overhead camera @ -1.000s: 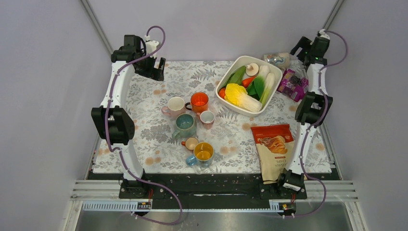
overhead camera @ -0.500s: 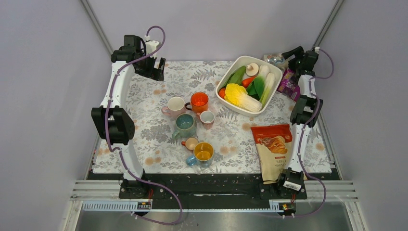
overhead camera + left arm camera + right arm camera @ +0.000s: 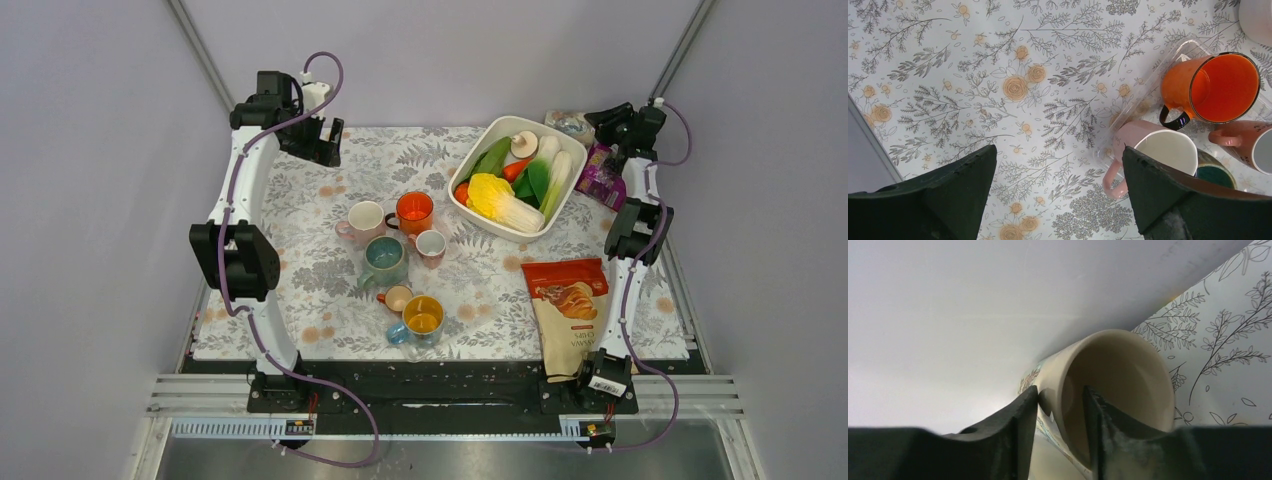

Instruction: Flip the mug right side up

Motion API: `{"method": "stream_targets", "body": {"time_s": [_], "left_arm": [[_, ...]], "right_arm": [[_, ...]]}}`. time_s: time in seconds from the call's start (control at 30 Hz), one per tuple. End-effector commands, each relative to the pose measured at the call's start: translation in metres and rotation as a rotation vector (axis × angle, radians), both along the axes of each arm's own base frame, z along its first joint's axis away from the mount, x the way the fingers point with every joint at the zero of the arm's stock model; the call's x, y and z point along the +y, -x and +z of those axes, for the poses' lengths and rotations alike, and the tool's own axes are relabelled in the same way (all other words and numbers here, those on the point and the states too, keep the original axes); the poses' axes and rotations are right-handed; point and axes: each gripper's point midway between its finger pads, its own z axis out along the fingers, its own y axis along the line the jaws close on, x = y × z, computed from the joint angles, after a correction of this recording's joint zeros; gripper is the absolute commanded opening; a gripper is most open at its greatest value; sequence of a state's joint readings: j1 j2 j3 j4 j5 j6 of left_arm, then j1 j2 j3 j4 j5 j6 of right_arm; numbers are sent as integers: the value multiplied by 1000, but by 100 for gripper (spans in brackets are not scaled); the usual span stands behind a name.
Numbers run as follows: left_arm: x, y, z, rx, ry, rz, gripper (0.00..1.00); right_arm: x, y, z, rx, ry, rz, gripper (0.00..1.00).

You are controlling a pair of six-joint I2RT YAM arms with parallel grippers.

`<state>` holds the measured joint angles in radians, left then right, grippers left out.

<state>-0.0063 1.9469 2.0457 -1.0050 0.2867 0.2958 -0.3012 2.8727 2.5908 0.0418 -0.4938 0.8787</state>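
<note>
The mug [image 3: 1118, 380] is cream with a flower print and lies on its side by the back wall, its mouth towards the right wrist camera. From above, most of the mug [image 3: 562, 120] shows at the far right corner behind the basin. My right gripper [image 3: 1062, 392] straddles its wall, one finger inside and one pressed on the outside, jaws narrowed on it. That right gripper [image 3: 598, 118] sits at the back right. My left gripper [image 3: 1059, 148] hangs open over bare cloth, nothing between its fingers; the top view shows this left gripper [image 3: 325, 145] at the back left.
Several upright mugs cluster mid-table, among them a pink one [image 3: 362, 220], an orange one [image 3: 413, 210] and a teal one [image 3: 384, 257]. A white basin [image 3: 500, 125] of vegetables stands back right, beside a purple packet [image 3: 603, 175]. A chips bag [image 3: 568, 305] lies near right.
My right arm has swung left to the mug at the back wall and its jaws have narrowed around the mug's wall. The left arm has not moved.
</note>
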Motion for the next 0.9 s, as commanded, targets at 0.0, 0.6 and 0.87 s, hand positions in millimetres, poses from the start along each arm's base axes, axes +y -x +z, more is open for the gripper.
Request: {"method": "stream_targets", "body": {"time_s": [0.0,0.6,0.87], "left_arm": [[2,-8,24,-73,3,2,99],[-2,6,46,-100,23,-8,99],[-13,31,50,-62,88,-21,99]], "right_arm": [[14,-1,24,-60,-59,62,40],[20,58,262,-444,541,90,0],[84,124,306,-472,969,324,0]]}}
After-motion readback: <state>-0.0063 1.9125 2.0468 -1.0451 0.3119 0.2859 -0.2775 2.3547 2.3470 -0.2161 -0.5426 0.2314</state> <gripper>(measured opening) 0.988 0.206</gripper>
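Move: The cream mug lies on its side in the far right corner, its middle about 4 cm left, 1 cm ahead and 2 cm below the right hand, whose open fingers already straddle the rim. The white vegetable tub sits some 22 cm left and 14 cm back of that hand; the purple bag is about 12 cm back, 1 cm right and lower. From the left hand the mug is roughly 70 cm right, 25 cm ahead and 15 cm below. The mug's rim is pinched as the right hand's fingers close, one inside the mouth and one outside, while the hand eases slightly left and up. Still gripping, the right hand then lifts faster and faster, some 17 cm up and about 7 cm back from the far wall, rolling its left side down about 35 degrees. ##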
